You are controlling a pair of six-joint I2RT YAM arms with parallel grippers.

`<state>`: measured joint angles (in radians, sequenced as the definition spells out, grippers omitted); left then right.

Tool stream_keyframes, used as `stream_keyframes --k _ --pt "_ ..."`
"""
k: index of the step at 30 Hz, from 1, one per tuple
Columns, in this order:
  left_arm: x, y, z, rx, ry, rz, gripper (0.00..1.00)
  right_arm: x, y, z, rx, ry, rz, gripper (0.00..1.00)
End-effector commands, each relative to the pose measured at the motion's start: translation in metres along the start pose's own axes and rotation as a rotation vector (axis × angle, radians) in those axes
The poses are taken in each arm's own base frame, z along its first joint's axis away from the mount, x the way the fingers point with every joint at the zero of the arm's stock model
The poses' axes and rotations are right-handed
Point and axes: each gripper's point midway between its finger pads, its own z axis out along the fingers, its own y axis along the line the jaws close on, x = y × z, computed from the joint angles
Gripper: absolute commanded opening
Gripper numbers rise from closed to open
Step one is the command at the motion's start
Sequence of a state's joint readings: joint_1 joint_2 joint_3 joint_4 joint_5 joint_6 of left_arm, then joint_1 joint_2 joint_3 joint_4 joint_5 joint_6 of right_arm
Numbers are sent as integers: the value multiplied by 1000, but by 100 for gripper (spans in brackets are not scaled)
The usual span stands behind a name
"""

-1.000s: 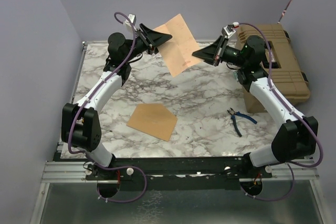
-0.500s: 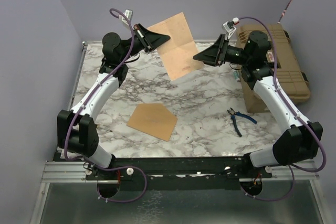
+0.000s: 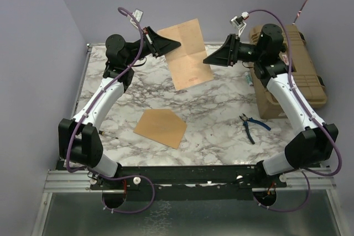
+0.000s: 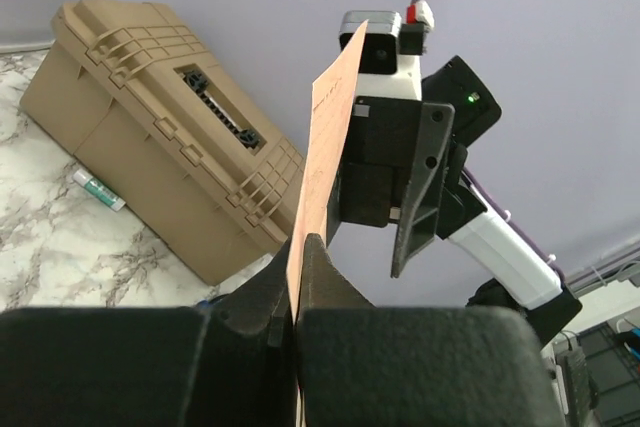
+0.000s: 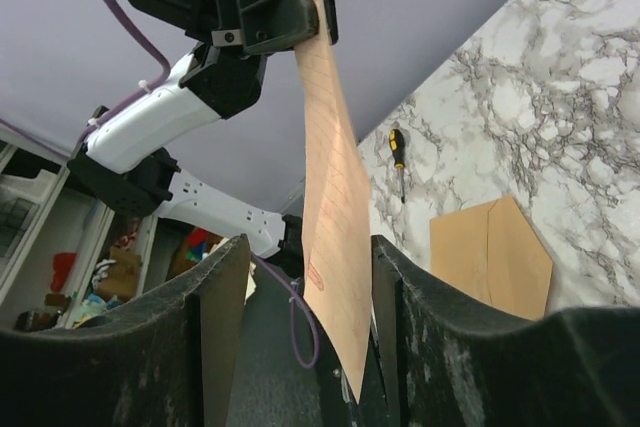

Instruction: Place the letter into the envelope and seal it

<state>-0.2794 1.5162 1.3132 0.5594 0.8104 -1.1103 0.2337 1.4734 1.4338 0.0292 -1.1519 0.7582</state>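
Observation:
The letter (image 3: 185, 53), a pale pinkish-tan sheet, hangs in the air above the far side of the table. My left gripper (image 3: 177, 43) is shut on its left edge; in the left wrist view the sheet (image 4: 325, 137) stands edge-on out of the closed fingertips (image 4: 315, 262). My right gripper (image 3: 208, 59) is open at the sheet's right edge. In the right wrist view the letter (image 5: 335, 197) hangs between the spread fingers (image 5: 225, 292), unpinched. The orange-brown envelope (image 3: 161, 127) lies flat on the marble table, also seen as the envelope (image 5: 490, 257) below the left gripper.
A tan toolbox (image 3: 293, 64) stands at the table's right side behind the right arm. Blue-handled pliers (image 3: 251, 126) lie near it, and a small tube (image 4: 98, 190) lies beside the box. A screwdriver (image 5: 398, 152) lies on the table's left part.
The right gripper has opened and let go of the letter, while the left gripper has shut on it. The sheet now hangs from the left gripper, turned more upright.

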Motion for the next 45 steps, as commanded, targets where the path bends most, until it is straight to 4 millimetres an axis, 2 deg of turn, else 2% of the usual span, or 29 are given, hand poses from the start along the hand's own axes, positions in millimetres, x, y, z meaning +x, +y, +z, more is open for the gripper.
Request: stream_keyframes --k 1,9,12,15,17,19,20,22,24,25,28,34,37,40,43,45 --pt "-2 -37 -3 89 19 116 0 -7 8 6 -42 12 -20 52" --pt "-6 -45 -4 106 4 131 0 -8 10 14 -59 9 -19 39" --pt "-7 -47 -4 112 -2 132 0 -7 13 15 -75 17 -24 31" --pt "-8 -50 -4 119 -6 137 0 -8 13 16 -77 16 -26 18" --pt "-9 -53 -5 127 -6 144 0 -10 13 16 -74 10 -31 2" --pt "-9 -56 -5 133 -9 156 0 -14 14 16 -65 -8 -45 0" --pt "-10 -58 -6 135 -11 165 7 -17 13 16 -49 -22 -52 0" --pt "-11 -59 -7 135 -16 176 52 -27 7 17 10 -61 -75 0" --pt "-12 -60 -6 135 -22 183 72 -40 -7 16 107 -120 -96 0" --pt "-13 -60 -6 134 -26 186 76 -44 -14 15 148 -137 -100 0" --pt "-15 -58 -7 126 -37 190 81 -61 -24 10 251 -213 -126 0" --pt "-19 -49 -12 58 -76 228 87 -94 -22 -7 370 -384 -181 0" --pt "-24 -42 -14 -2 -100 239 87 -106 -14 -21 423 -482 -216 0" --pt "-29 -35 -18 -61 -134 259 86 -121 5 -39 446 -601 -300 0" --pt "-37 -19 -22 -161 -172 267 86 -121 18 -44 434 -610 -402 0" --pt "-44 1 -24 -264 -196 243 86 -115 32 -40 372 -562 -519 0"
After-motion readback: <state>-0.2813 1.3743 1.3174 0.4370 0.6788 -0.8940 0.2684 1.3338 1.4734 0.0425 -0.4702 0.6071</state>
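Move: The letter is in my shut left fingers, its middle about 3 cm to their right, 3 cm back and a touch lower. From my open right hand, the letter's middle is some 6 cm left and 2 cm ahead, about level. The envelope lies about 13 cm back, 7 cm left and 42 cm below my left hand; the pliers are roughly 9 cm back, 21 cm right and 39 cm below my right. I hand the letter over: my right hand eases about 1.5 cm left and shuts on the letter's near right part, and only then does my left hand open wide and let go, rising some 4 cm in all. With its pinch kept, my right hand swings forward about 7 cm, then up and off to the right, away from my left hand, turning nearly 40 degrees clockwise. ##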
